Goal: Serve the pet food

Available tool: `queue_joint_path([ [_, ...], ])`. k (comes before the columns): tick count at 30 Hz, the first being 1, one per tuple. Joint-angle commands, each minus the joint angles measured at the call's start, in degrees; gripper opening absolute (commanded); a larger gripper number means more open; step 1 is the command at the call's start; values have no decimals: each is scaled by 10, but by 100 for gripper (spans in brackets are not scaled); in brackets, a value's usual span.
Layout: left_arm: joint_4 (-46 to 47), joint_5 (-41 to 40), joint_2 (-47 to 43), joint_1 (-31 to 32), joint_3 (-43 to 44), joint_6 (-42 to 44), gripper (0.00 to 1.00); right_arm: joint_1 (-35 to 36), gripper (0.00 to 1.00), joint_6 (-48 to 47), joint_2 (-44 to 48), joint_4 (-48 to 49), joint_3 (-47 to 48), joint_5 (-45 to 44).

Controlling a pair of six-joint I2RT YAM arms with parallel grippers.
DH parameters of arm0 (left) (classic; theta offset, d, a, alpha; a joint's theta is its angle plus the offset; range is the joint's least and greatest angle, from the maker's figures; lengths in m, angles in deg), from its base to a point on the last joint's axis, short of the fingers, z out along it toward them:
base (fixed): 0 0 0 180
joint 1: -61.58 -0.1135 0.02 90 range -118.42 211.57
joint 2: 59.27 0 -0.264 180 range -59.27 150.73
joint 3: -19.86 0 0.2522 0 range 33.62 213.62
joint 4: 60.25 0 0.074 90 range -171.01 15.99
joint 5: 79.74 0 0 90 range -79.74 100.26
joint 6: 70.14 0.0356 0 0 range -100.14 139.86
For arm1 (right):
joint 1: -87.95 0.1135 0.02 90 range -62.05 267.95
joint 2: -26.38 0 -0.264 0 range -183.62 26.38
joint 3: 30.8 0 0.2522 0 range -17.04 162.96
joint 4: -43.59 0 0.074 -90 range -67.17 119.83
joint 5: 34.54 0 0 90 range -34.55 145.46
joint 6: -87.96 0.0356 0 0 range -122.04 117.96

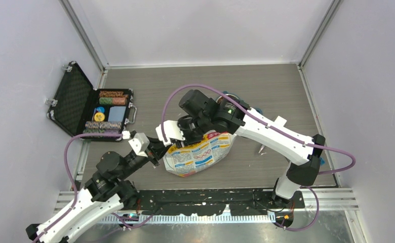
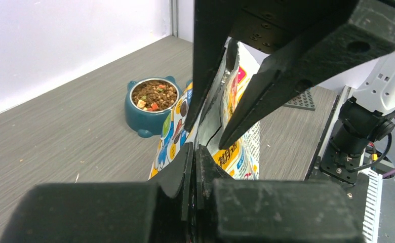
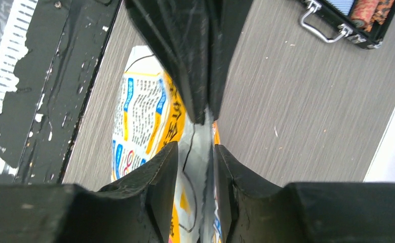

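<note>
The printed pet food bag lies mid-table. My left gripper is shut on the bag's torn top edge, its jaws pressed together around the thin foil. My right gripper stands open astride the same edge. The foil runs between its fingers with a gap on each side. In the left wrist view a teal bowl stands beyond the bag, holding brown pet food. In the top view the right arm hides most of that bowl.
An open black case of poker chips lies at the left wall, with its handle in the right wrist view. A black perforated strip and metal rail run along the near edge. Walls close in three sides.
</note>
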Motion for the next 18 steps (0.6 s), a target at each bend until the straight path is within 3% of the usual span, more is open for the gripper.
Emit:
queue_joint_path([
  [1,20,-41,-14,-4,8,18,0,3,40,-29,-2,-45,26,-9],
  [3,19,-41,-11,-4,9,20,0,3,39,-33,-4,-57,31,-6],
  [8,21,-41,-9,-4,11,25,0,4,8,-27,0,-55,35,-3],
  [14,21,-93,-29,-4,13,19,0,4,5,-29,-10,-73,46,-29],
  [18,-6,-186,-39,-4,18,9,0,2,5,-25,-6,-76,44,-90],
])
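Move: My right hand, open about a third, straddles the rim of the pet food bag; the piece I'll pinch is about 1 cm to its right and 1 cm below. The bag's body is about 9 cm to the right and 14 cm lower, and the bowl of food about 25 cm ahead, 20 cm right. From my left hand, still gripping the rim, that piece is about 4 cm to the right and 1 cm ahead. I slip my right hand about 1 cm to the right along the bag's rim, sinking about half a centimetre, and shut its fingers to pinch both layers together. It then eases slightly forward and left. My left hand keeps its pinch beside it, nearly still until it draws about 1 cm left at the end. ##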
